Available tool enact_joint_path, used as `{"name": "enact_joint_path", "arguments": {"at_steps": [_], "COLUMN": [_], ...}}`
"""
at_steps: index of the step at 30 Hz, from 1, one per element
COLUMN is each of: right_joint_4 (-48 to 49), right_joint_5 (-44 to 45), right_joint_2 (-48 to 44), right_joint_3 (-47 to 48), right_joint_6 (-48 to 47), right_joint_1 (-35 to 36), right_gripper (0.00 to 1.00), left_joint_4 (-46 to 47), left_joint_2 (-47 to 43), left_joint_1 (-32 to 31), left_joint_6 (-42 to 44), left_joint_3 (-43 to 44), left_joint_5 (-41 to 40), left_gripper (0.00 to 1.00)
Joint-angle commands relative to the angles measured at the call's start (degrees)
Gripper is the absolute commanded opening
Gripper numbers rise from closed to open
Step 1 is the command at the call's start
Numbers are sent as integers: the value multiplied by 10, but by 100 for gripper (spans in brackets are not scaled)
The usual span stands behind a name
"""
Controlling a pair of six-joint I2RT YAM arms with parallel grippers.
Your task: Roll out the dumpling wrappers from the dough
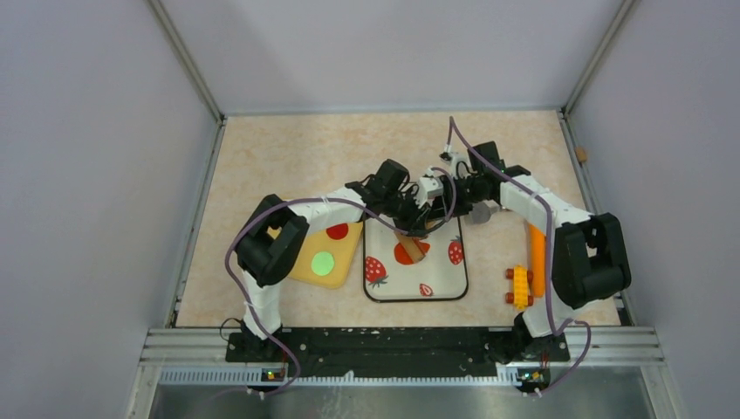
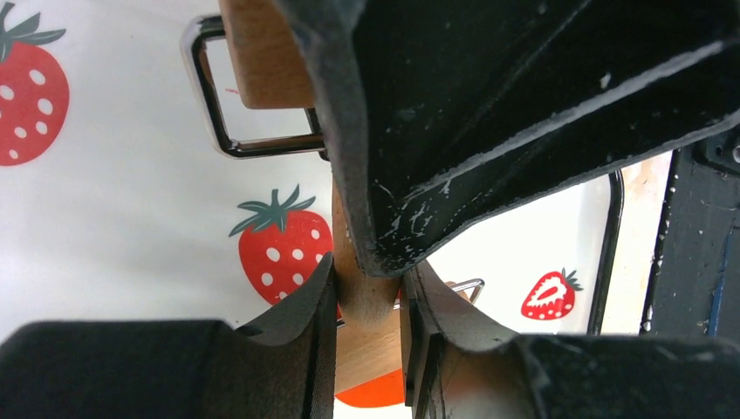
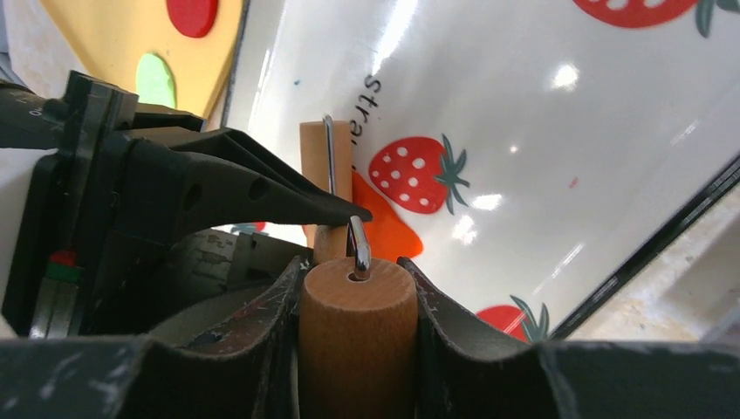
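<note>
Both grippers meet over a white strawberry-print mat [image 1: 441, 281] and hold a small wooden roller [image 1: 411, 240] with a metal wire frame [image 2: 212, 105]. My left gripper [image 2: 368, 295] is shut on the roller's narrow wooden handle [image 2: 366, 301]. My right gripper [image 3: 358, 288] is shut on a thick wooden cylinder [image 3: 356, 340] of the same tool. The orange-red dough [image 1: 407, 254] lies flat on the mat under the roller, partly hidden; the dough [image 3: 386, 232] shows on both sides of the roller. A red dumpling wrapper [image 1: 337, 231] and a green one [image 1: 323, 264] lie on a yellow board [image 1: 301, 272].
The yellow board touches the mat's left side. Right of the mat lie an orange stick [image 1: 537, 258] and a yellow toy piece with red knobs [image 1: 520, 286]. A small grey round thing [image 1: 480, 212] sits by the right arm. Walls close in the table.
</note>
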Motion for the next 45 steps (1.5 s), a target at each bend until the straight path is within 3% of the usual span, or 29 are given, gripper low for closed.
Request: {"name": "enact_joint_path", "arguments": {"at_steps": [1,15,22,28,34,45], "right_joint_4": [-51,-66,-90,-83,-69,-98], "right_joint_5": [111,117,24,-69,-119,-69], "right_joint_2": [-3,-3,-45,-69,-74,-83], "right_joint_3": [-42,-12,49,52,14,-19], "right_joint_6": [-95,-98,-77,-36,-31,-88], "right_joint_1": [-6,-71,-74,-73,-82,-82], "right_gripper": [0,0,0,0,0,0], "left_joint_4": [43,41,-5,-17,-20,16], "left_joint_2": [64,137,82,1,18,43], "left_joint_1": [-25,-37,-23,-22,-23,-39], "left_joint_6": [-39,-93,-113,-121,-124,-119], "left_joint_3": [20,145,196,157,145,107], "left_joint_5": [-34,-7,4,19,35,21], "left_gripper": [0,0,0,0,0,0]}}
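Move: From the left gripper, pinching the roller's handle low down, the dough under the large head lies about 5 cm back, 1 cm left and some 6 cm below. The red disc on the yellow board is level and about 19 cm left, the green one 9 cm back and 23 cm left. From the right gripper, holding the small head, the dough is about 9 cm back, 7 cm left and 9 cm below, and the scraper blade 9 cm right. Keep both grips on the roller and sweep the two hands together to the right, low, for about 6 cm, with the large head still bearing on the dough, easing slightly forward at the end. Then lift both hands some 4 cm, draw them back about 3 cm with a little return to the left, and sink again some 2 cm over the dough. ##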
